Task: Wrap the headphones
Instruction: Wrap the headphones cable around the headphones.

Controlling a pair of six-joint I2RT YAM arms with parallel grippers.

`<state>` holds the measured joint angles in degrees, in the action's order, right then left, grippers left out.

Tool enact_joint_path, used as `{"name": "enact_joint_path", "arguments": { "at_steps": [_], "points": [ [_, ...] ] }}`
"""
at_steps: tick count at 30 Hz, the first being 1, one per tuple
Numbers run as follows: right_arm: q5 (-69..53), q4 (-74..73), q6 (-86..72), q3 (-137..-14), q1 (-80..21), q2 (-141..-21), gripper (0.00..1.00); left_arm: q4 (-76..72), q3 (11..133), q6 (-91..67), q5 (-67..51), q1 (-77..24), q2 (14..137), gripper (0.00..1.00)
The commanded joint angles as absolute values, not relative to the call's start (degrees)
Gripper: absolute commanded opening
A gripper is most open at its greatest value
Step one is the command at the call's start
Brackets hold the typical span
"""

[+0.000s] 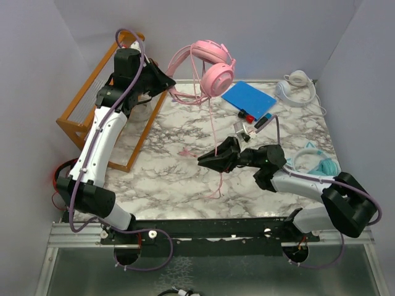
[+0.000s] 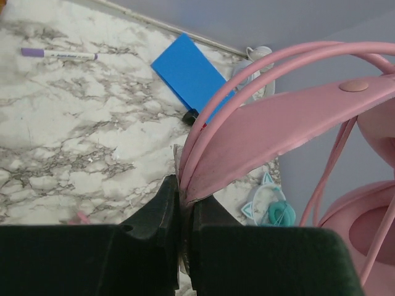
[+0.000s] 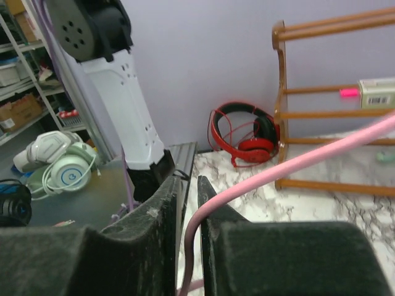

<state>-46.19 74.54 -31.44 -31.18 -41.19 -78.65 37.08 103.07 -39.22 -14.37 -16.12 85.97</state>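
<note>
The pink headphones (image 1: 213,68) hang in the air at the back of the table. My left gripper (image 1: 170,81) is shut on the middle of their headband (image 2: 290,123), which is pinched between the left gripper's (image 2: 185,188) jaws. Their pink cable (image 1: 213,123) drops from an earcup to my right gripper (image 1: 207,161) at mid-table, and its tail trails toward the front edge. In the right wrist view the cable (image 3: 296,161) runs between the narrow jaws of the right gripper (image 3: 188,182). White headphones (image 1: 296,86) lie at the back right. Teal cat-ear headphones (image 1: 321,163) lie beside the right arm.
A wooden rack (image 1: 80,105) stands along the left edge, with red-and-black headphones (image 3: 244,132) next to it. A blue notebook (image 1: 248,98) and two markers (image 1: 247,115) lie at the back centre. A purple marker (image 2: 58,54) shows in the left wrist view.
</note>
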Motion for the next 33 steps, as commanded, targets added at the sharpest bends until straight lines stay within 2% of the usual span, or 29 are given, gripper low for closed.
{"name": "enact_joint_path", "arguments": {
  "at_steps": [1,7,12,18,26,33],
  "points": [
    [-44.81,71.08,-31.51,-33.65,-42.76,-76.12,0.22,27.51,101.15,-48.36,-16.85,-15.38,86.52,0.0],
    [-43.75,68.61,-33.07,-38.13,-43.24,-72.01,0.22,27.5,92.92,-44.08,-0.17,-15.46,83.8,0.0],
    [-42.01,55.04,-30.28,-46.81,-43.29,-71.6,0.21,27.51,86.99,-37.77,16.33,-17.59,80.39,0.0],
    [-38.6,37.74,-26.08,-57.52,-43.24,-73.53,0.21,25.98,83.3,-24.82,39.86,-26.53,77.03,0.0],
    [-34.57,21.25,-20.32,-67.21,-43.07,-75.88,0.21,16.24,75.75,-7.47,51.66,-31.16,72.03,0.0],
    [-35.98,20.54,-20.46,-66.43,-42.46,-72.37,0.24,2.4,69.27,11.56,60.11,-32.4,69.44,0.0]
  ]
}}
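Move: Held by the headband in the left fingers, the pink headphones have their middle about 8 cm to that hand's right and 4 cm ahead, nearly level; the cable between the right fingers is some 22 cm back, 8 cm right and 11 cm lower. The wooden rack lies about 21 cm left and 27 cm below, the blue folder 23 cm right, 7 cm ahead, on the table. From the right hand, the headphones are roughly 26 cm ahead and 11 cm up. Swinging the headphones down about 10 cm, then left about 10 cm and partly back up, the left hand rolls them over, its left side rising some 50 degrees as it turns counter-clockwise. Meanwhile the right hand, still keeping the cable between its narrowly open fingers, rises about 11 cm, then heads forward and slightly left towards the headphones, sinking a little last. ##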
